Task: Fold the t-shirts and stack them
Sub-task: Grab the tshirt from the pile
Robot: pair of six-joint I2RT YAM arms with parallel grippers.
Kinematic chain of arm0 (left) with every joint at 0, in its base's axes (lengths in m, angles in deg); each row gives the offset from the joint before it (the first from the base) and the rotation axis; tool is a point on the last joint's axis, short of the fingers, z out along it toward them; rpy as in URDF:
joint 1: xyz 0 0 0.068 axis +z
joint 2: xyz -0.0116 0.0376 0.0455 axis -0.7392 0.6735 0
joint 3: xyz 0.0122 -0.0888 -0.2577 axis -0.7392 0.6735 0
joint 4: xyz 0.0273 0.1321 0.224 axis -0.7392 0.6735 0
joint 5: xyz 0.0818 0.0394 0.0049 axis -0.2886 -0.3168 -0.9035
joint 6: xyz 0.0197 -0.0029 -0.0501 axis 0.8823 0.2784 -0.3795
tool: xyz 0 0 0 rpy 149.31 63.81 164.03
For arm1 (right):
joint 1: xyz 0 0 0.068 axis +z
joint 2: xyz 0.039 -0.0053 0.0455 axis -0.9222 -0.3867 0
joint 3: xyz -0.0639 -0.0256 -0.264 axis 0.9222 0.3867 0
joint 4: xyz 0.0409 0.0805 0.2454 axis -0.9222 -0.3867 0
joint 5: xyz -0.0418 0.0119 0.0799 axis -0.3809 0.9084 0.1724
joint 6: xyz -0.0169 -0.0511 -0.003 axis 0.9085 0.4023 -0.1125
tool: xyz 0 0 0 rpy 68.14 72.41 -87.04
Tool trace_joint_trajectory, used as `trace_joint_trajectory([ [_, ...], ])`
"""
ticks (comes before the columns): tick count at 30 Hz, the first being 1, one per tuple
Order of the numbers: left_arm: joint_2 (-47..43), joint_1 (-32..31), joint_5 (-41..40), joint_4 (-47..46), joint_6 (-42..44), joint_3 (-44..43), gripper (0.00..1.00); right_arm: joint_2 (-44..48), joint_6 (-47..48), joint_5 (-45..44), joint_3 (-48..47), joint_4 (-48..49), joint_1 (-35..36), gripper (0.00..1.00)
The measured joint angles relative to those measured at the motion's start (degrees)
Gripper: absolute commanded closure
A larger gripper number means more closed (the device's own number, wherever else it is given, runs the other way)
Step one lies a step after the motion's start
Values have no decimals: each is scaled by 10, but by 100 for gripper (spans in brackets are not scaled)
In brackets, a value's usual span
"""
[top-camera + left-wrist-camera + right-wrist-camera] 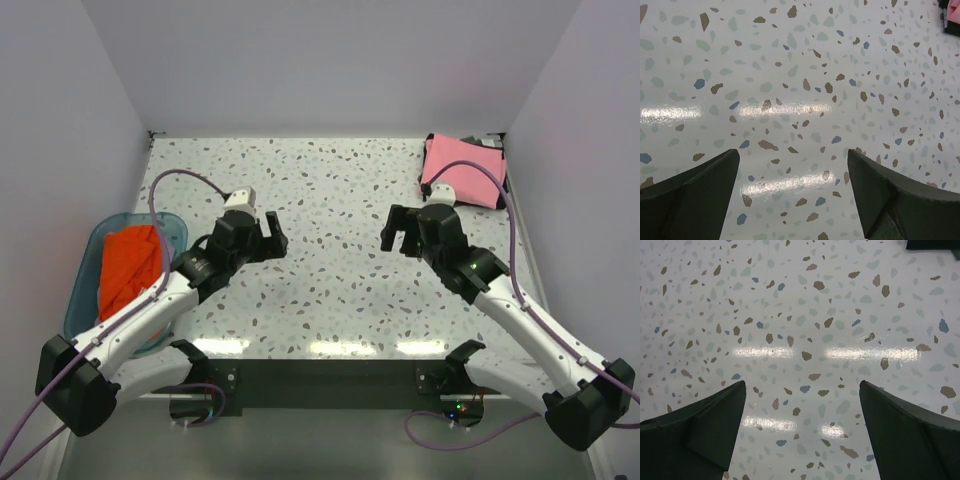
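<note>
A pink t-shirt (466, 169) lies folded at the table's far right corner; a sliver of it shows at the top right of the left wrist view (953, 14). A bright orange-red t-shirt (130, 268) lies crumpled in the teal basin (88, 268) at the left edge. A bit of lavender cloth is in view beside it. My left gripper (272, 233) is open and empty above the bare table (330, 200) left of centre, its fingers (695, 195) spread wide. My right gripper (397, 231) is open and empty right of centre, its fingers (700, 425) also spread.
The speckled tabletop (800, 90) fills both wrist views (805, 340). White walls close the table on the left, back and right. A dark object (492, 143) lies behind the pink shirt. Purple cables loop over both arms.
</note>
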Motion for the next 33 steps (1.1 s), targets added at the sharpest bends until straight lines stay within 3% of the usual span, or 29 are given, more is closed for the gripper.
trace_joint_trajectory([
  [9,0,2,-62,54,-18,-47,4,1,15,0,7,0,0,1],
  [12,8,32,-97,107,-33,-92,4,-1,19,0,7,-1,0,1],
  [19,34,219,-194,210,-68,-173,4,-33,24,5,6,-10,0,1],
  [27,51,482,-199,232,-87,-109,7,-52,27,46,6,-9,0,1],
  [33,137,573,-190,219,-107,-86,9,-69,27,76,7,-7,0,1],
])
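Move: The orange shirt lies bunched in the blue bin, about 32 cm to the left hand's left, some 6 cm back and 13 cm below it. A lavender shirt lies under the orange one, a few centimetres lower; the bin's middle is around 33 cm left of the same hand, 8 cm back and 14 cm down. From the right hand the orange shirt is far off, roughly 66 cm left, 7 cm back and 18 cm below. Towards the orange shirt in the bin the left hand swings fast, about 35 cm left, rising some 6 cm on the way, then sinking 11 cm and drawing back over the bin. It turns about 75 degrees counter-clockwise and tips its fingers lower, still wide open and seemingly not touching the cloth. The right hand, empty and open, sinks 4–5 cm over bare table and drifts a little left. ##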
